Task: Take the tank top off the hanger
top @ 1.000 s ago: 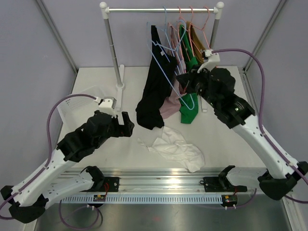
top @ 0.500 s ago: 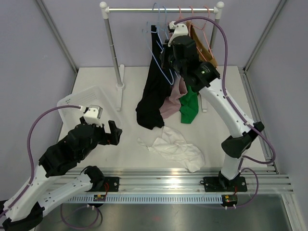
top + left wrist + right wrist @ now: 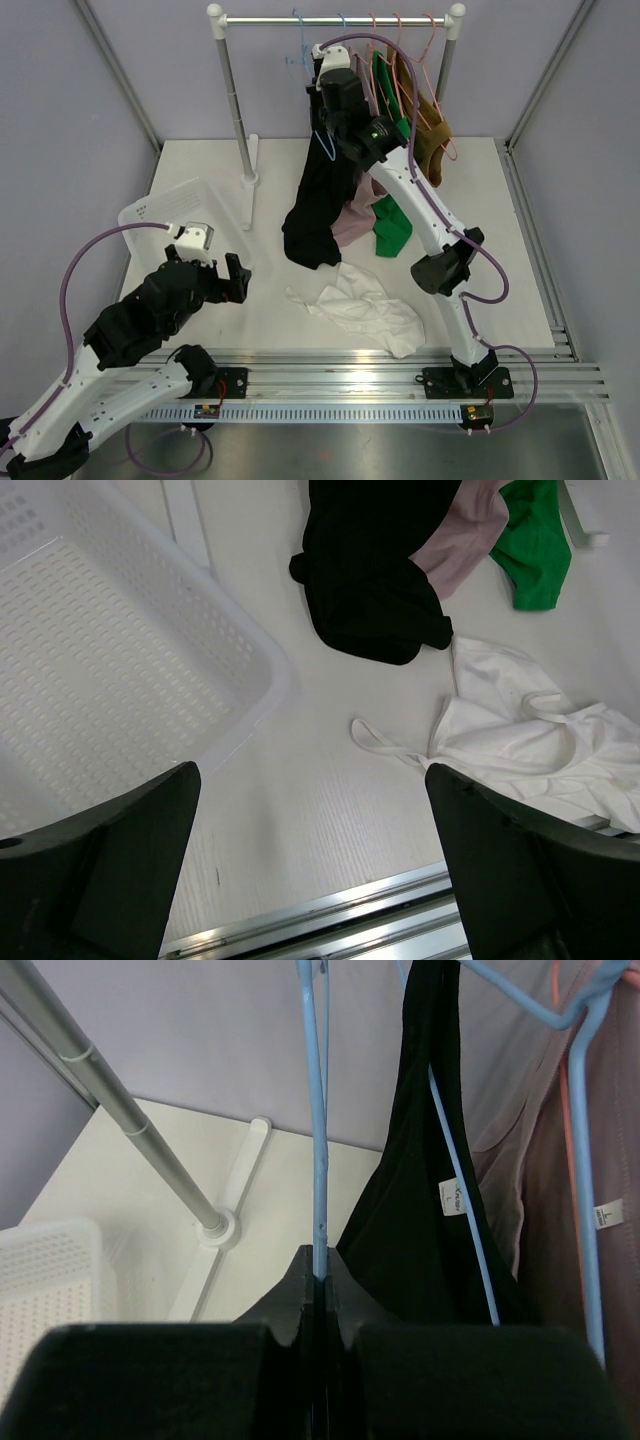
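My right gripper (image 3: pixel 326 118) is raised by the rail and shut on a thin blue hanger (image 3: pixel 318 1160), whose wire runs straight up from my fingertips (image 3: pixel 318 1272). No cloth shows on that wire. The hanger's upper part shows near the rail in the top view (image 3: pixel 298 45). A white tank top (image 3: pixel 365 310) lies crumpled on the table, off any hanger, and also shows in the left wrist view (image 3: pixel 520 750). A black tank top (image 3: pixel 420 1210) hangs on another blue hanger beside it. My left gripper (image 3: pixel 236 278) is open and empty, well above the table left of the white top.
A metal clothes rail (image 3: pixel 330 20) on a post (image 3: pixel 238 110) carries black (image 3: pixel 315 210), pink (image 3: pixel 352 215), green (image 3: pixel 392 225) and brown (image 3: pixel 432 125) garments on several hangers. A white perforated basket (image 3: pixel 170 205) sits at the left, also in the left wrist view (image 3: pixel 90 660).
My right arm has swung to the left, carrying the blue hanger along the rail. My left arm drew back toward the near left, then stayed still.
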Available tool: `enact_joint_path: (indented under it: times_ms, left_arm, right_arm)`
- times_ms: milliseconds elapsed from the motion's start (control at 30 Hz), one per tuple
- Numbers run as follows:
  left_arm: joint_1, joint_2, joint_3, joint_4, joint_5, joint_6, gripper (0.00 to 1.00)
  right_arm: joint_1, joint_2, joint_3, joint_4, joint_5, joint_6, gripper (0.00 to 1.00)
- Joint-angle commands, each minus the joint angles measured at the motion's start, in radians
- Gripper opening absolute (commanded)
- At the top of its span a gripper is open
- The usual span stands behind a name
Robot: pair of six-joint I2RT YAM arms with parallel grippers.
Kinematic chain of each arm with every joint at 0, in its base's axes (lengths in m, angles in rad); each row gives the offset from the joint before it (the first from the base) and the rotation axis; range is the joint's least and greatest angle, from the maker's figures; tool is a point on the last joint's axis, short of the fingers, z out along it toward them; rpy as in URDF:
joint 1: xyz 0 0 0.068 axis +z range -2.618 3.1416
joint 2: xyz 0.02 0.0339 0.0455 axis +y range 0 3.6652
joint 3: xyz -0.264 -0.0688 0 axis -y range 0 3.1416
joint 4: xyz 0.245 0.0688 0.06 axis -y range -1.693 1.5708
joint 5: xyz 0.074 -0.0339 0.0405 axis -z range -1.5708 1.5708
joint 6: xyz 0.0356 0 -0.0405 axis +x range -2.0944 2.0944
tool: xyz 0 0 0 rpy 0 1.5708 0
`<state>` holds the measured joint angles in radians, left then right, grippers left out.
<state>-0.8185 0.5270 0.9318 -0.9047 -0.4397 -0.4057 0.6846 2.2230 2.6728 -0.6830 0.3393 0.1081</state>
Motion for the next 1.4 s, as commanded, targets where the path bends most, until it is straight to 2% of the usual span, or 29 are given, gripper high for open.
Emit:
enact_joint_path:
  times_ms: [0, 133, 167, 233, 333, 433, 467, 600, 733, 800, 833, 867, 900, 1033, 1100, 1233, 1367]
  left_arm:
    - [0.001, -0.004, -0.01, 0.052, -0.007, 0.024, 0.99]
    - [0.004, -0.005, -0.011, 0.053, -0.002, 0.024, 0.99]
    - [0.004, -0.002, -0.01, 0.053, -0.005, 0.024, 0.99]
    - [0.005, 0.001, -0.004, 0.047, -0.014, 0.013, 0.99]
    - [0.005, 0.037, 0.015, 0.035, -0.04, -0.016, 0.99]
    - [0.004, 0.119, 0.05, 0.065, 0.002, -0.065, 0.99]
    - [0.002, 0.137, 0.053, 0.087, 0.043, -0.074, 0.99]
    - [-0.036, 0.26, 0.024, 0.239, 0.101, -0.123, 0.99]
    - [-0.14, 0.422, 0.021, 0.459, 0.145, -0.12, 0.99]
    - [-0.186, 0.539, 0.033, 0.527, 0.151, -0.099, 0.99]
    - [-0.223, 0.583, 0.065, 0.562, 0.151, -0.097, 0.99]
    - [-0.24, 0.685, 0.085, 0.573, 0.16, -0.093, 0.99]
    - [-0.258, 0.735, 0.111, 0.575, 0.16, -0.088, 0.99]
    - [-0.355, 0.976, 0.251, 0.563, 0.156, -0.081, 0.99]
    - [-0.381, 1.098, 0.286, 0.555, 0.156, -0.081, 0.99]
    - [-0.435, 1.243, 0.346, 0.546, 0.159, -0.093, 0.99]
    - [-0.45, 1.347, 0.357, 0.56, 0.185, -0.108, 0.99]
  right_arm:
    - [-0.017, 0.01, 0.064, 0.086, 0.02, -0.028, 0.0]
    - [-0.017, 0.007, 0.03, 0.091, -0.022, -0.021, 0.0]
    - [-0.017, 0.001, 0.019, 0.089, -0.035, -0.016, 0.09]
    - [-0.019, -0.022, 0.002, 0.08, -0.051, 0.004, 0.37]
    - [-0.005, -0.083, 0.004, 0.059, -0.075, 0.004, 0.53]
    - [0.003, -0.19, -0.036, 0.042, -0.091, -0.004, 0.9]
    - [0.003, -0.222, -0.056, 0.03, -0.097, -0.007, 0.99]
    - [0.003, -0.417, -0.254, 0.023, -0.106, -0.024, 1.0]
    - [0.003, -0.664, -0.451, 0.023, -0.062, -0.053, 1.0]
    - [0.003, -0.752, -0.593, 0.034, -0.025, -0.061, 1.0]
    - [0.003, -0.846, -0.644, 0.034, -0.016, -0.056, 1.0]
    - [0.004, -0.896, -0.697, 0.034, -0.011, -0.05, 1.0]
    - [0.003, -0.946, -0.806, 0.031, -0.016, -0.044, 1.0]
    - [0.003, -1.242, -1.052, 0.004, 0.012, 0.014, 1.0]
    - [0.003, -1.327, -1.17, -0.021, 0.017, 0.051, 1.0]
    - [0.003, -1.518, -1.303, -0.061, -0.005, 0.097, 0.99]
    - [0.003, -1.603, -1.361, -0.093, -0.061, 0.123, 1.0]
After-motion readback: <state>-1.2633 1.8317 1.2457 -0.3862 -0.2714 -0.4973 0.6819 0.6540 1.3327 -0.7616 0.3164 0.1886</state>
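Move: The right gripper, shut on the empty blue hanger, has its spot on the rail about 6 cm ahead, 2 cm left and some 28 cm above; the black top hangs 5 cm right and 2 cm ahead, its middle 10 cm lower. From the open left hand the white tank top lies 26 cm right, level ahead, 23 cm below; the basket is 18 cm ahead, 13 cm left. From the right hand that tank top is 33 cm back, 11 cm right, 37 cm down. Back and out to the right goes the right hand, some 40 cm, once its fingers have opened wide and let go of the hanger; it arcs up over the first half, then sinks. The left hand, fingers still wide, sweeps right about 31 cm and sinks 19 cm to the white tank top, turning clockwise and tipping further down. ##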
